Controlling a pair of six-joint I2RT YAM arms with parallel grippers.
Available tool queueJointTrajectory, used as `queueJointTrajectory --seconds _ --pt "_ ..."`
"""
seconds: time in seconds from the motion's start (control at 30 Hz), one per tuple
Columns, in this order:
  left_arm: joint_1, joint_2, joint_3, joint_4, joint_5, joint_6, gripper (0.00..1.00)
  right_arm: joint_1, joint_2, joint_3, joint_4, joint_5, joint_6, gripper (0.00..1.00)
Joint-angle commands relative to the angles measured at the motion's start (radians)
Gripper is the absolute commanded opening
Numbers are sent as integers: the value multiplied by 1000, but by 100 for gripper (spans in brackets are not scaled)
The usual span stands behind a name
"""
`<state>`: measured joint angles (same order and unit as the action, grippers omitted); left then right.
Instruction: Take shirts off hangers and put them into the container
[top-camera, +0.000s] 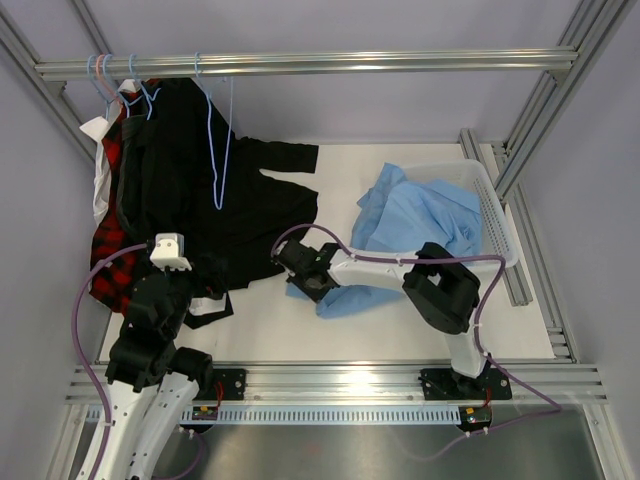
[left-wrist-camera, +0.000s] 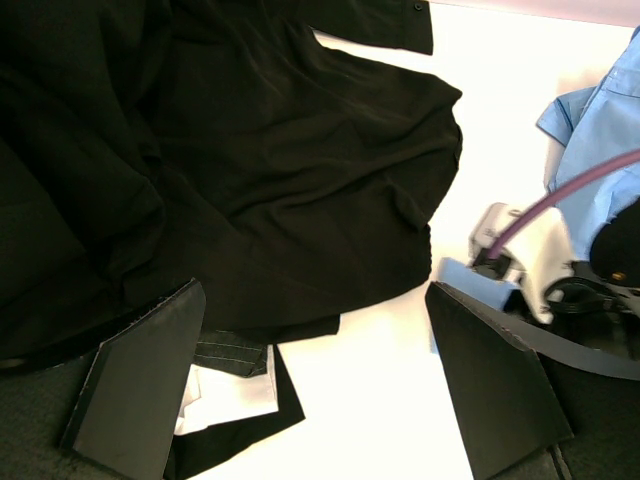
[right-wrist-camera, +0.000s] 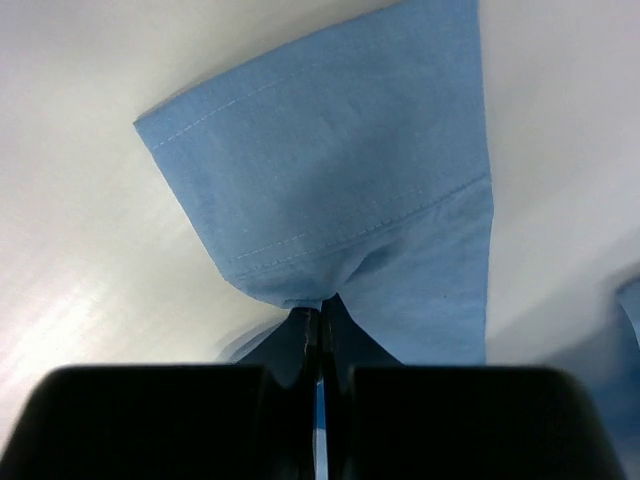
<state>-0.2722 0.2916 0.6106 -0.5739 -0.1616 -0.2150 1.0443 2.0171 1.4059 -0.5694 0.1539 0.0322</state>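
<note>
The light blue shirt (top-camera: 420, 215) lies half in the white container (top-camera: 497, 215) and spills onto the table. My right gripper (top-camera: 303, 272) is low at the shirt's left end, shut on a stitched edge of the blue cloth (right-wrist-camera: 340, 170); in the right wrist view its fingers (right-wrist-camera: 320, 312) pinch a fold. A black shirt (top-camera: 200, 190) hangs from the rail and drapes onto the table, with a red-and-black plaid shirt (top-camera: 108, 250) and a white one (top-camera: 95, 130) beside it. A bare pale blue hanger (top-camera: 218, 150) dangles in front. My left gripper (left-wrist-camera: 312, 290) is open over the black hem (left-wrist-camera: 250, 150), holding nothing.
More hangers (top-camera: 100, 80) hook on the metal rail (top-camera: 350, 62) at its left end. Frame posts stand at both sides. A white and pinstriped scrap of cloth (left-wrist-camera: 235, 385) shows under the black hem. The right arm's cable (left-wrist-camera: 570, 190) runs close to my right gripper.
</note>
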Motion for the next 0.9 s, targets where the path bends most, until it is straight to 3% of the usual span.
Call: queueJointTrajectory --seconds 0.0,0.17,0.5,0.87 --pt "-4 -2 -5 60 -13 -7 99 -39 -137 -47 -49 126 -2 0" --pt "-4 -3 -6 60 -12 -7 99 -119 -302 -51 -96 234 -18 0" --pt "-4 -5 -6 60 -15 -6 99 -467 -632 21 -98 495 -81 0" --pt "-4 0 -6 62 -13 -7 99 -921 -752 25 -81 503 99 0"
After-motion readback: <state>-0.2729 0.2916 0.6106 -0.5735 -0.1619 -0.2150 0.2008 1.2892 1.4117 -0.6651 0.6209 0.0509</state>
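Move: The container that the right hand is to fill has its middle about 19 cm ahead and 30 cm to its right, its middle a few cm higher. Most of the blue shirt is already heaped there, roughly 17 cm ahead and 24 cm right of the right hand. The black shirt's spread part lies some 19 cm ahead and 16 cm left. From the idle left hand, the container is around 22 cm ahead, 53 cm right and 17 cm below. Sweeping right and climbing off the table, with a shorter reach forward that levels out late, the right hand carries the pinched end of the blue shirt some 40 cm right and 30 cm up, to above the container's right side. The fingers stay shut while the wrist turns clockwise and tilts up from pointing down. ##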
